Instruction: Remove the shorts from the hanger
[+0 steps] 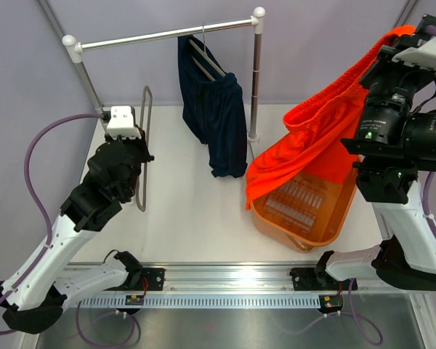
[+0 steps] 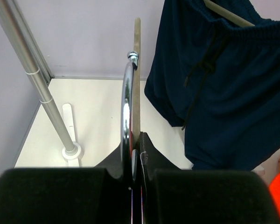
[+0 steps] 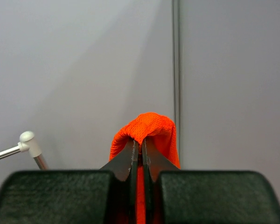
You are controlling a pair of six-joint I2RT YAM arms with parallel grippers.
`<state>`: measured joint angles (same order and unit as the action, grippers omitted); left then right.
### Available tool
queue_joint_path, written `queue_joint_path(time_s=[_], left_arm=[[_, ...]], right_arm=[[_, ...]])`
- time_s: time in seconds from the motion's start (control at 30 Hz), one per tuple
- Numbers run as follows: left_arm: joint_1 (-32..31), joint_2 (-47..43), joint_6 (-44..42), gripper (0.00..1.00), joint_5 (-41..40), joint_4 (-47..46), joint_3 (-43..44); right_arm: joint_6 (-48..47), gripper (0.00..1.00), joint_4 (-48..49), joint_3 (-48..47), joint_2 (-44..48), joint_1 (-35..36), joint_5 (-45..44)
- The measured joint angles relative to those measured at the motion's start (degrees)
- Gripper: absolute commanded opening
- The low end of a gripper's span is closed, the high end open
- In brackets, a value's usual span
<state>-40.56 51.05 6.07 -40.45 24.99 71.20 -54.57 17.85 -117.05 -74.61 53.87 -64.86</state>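
Orange shorts (image 1: 312, 138) hang from my right gripper (image 1: 410, 36), raised high at the far right and shut on a fold of the waistband (image 3: 144, 126); their lower end drapes over the basket. My right gripper (image 3: 139, 142) faces a bare wall. My left gripper (image 1: 139, 149) is shut on an empty hanger (image 1: 147, 109) at the left of the table. The hanger's metal hook (image 2: 126, 102) and wooden bar (image 2: 136, 70) rise between the jaws of the left gripper (image 2: 139, 140). Nothing hangs on this hanger.
Navy shorts (image 1: 218, 116) hang on a second hanger (image 1: 203, 58) from the rack rail (image 1: 167, 34); they fill the right of the left wrist view (image 2: 233, 93). The rack posts (image 1: 256, 80) (image 2: 42, 88) stand on the table. An orange basket (image 1: 305, 243) sits front right.
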Motion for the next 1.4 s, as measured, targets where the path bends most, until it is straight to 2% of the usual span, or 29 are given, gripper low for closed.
queue_joint_path(time_s=[0.33,0.5,0.77,0.87,1.0,1.13,1.27,1.4], left_arm=[[0.0,0.0,0.3,0.0,1.4,1.1,-0.6],[0.0,-0.3,0.2,0.0,1.5,1.0,-2.3],[0.0,-0.5,0.2,0.0,1.5,1.0,-3.3],[0.0,-0.7,0.2,0.0,1.5,1.0,-3.6],[0.0,-0.9,0.2,0.0,1.6,1.0,-3.8],[0.0,-0.9,0.2,0.0,1.9,1.0,-3.8],[0.0,-0.8,0.2,0.0,2.2,1.0,-3.8],[0.0,-0.8,0.2,0.0,2.2,1.0,-3.8]], right_arm=[[7.2,0.0,-5.0,3.7,2.7,-2.2,1.1],[14.9,0.0,-11.8,7.3,3.0,-2.3,2.4],[25.1,0.0,-18.3,19.9,4.1,-3.1,2.9],[33.7,0.0,-25.8,25.1,4.7,-7.1,3.9],[49.2,0.01,-38.6,33.4,8.2,-18.9,9.5],[60.8,0.03,-46.5,40.7,13.4,-29.5,14.8],[69.6,0.06,-49.1,48.2,17.4,-39.3,22.4],[74.8,0.11,-51.0,54.5,18.3,-42.4,27.9]])
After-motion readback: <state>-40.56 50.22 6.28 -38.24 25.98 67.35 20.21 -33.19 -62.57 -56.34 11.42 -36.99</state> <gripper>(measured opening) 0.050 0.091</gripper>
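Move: The right hand, with the orange shorts already pinched, is high over the orange basket: the basket's middle is about 4 cm farther out, roughly level sideways, and some 60 cm below. The rack's right post stands about 23 cm ahead and 19 cm left, its middle 35 cm lower; the navy shorts hang about 18 cm ahead, 31 cm left and 27 cm lower. From the left hand the basket lies level ahead, about 50 cm right and 34 cm lower. Down into the basket's airspace the right hand sinks nearly 40 cm, slowly at first while drifting forward and left, then fast while swinging back to the right, ending about 6 cm farther out and 7 cm to the right. Its fingers tip downward by some 40 degrees and keep their pinch on the orange shorts' cloth. The left hand, still gripping the bare hanger, eases down slightly. ##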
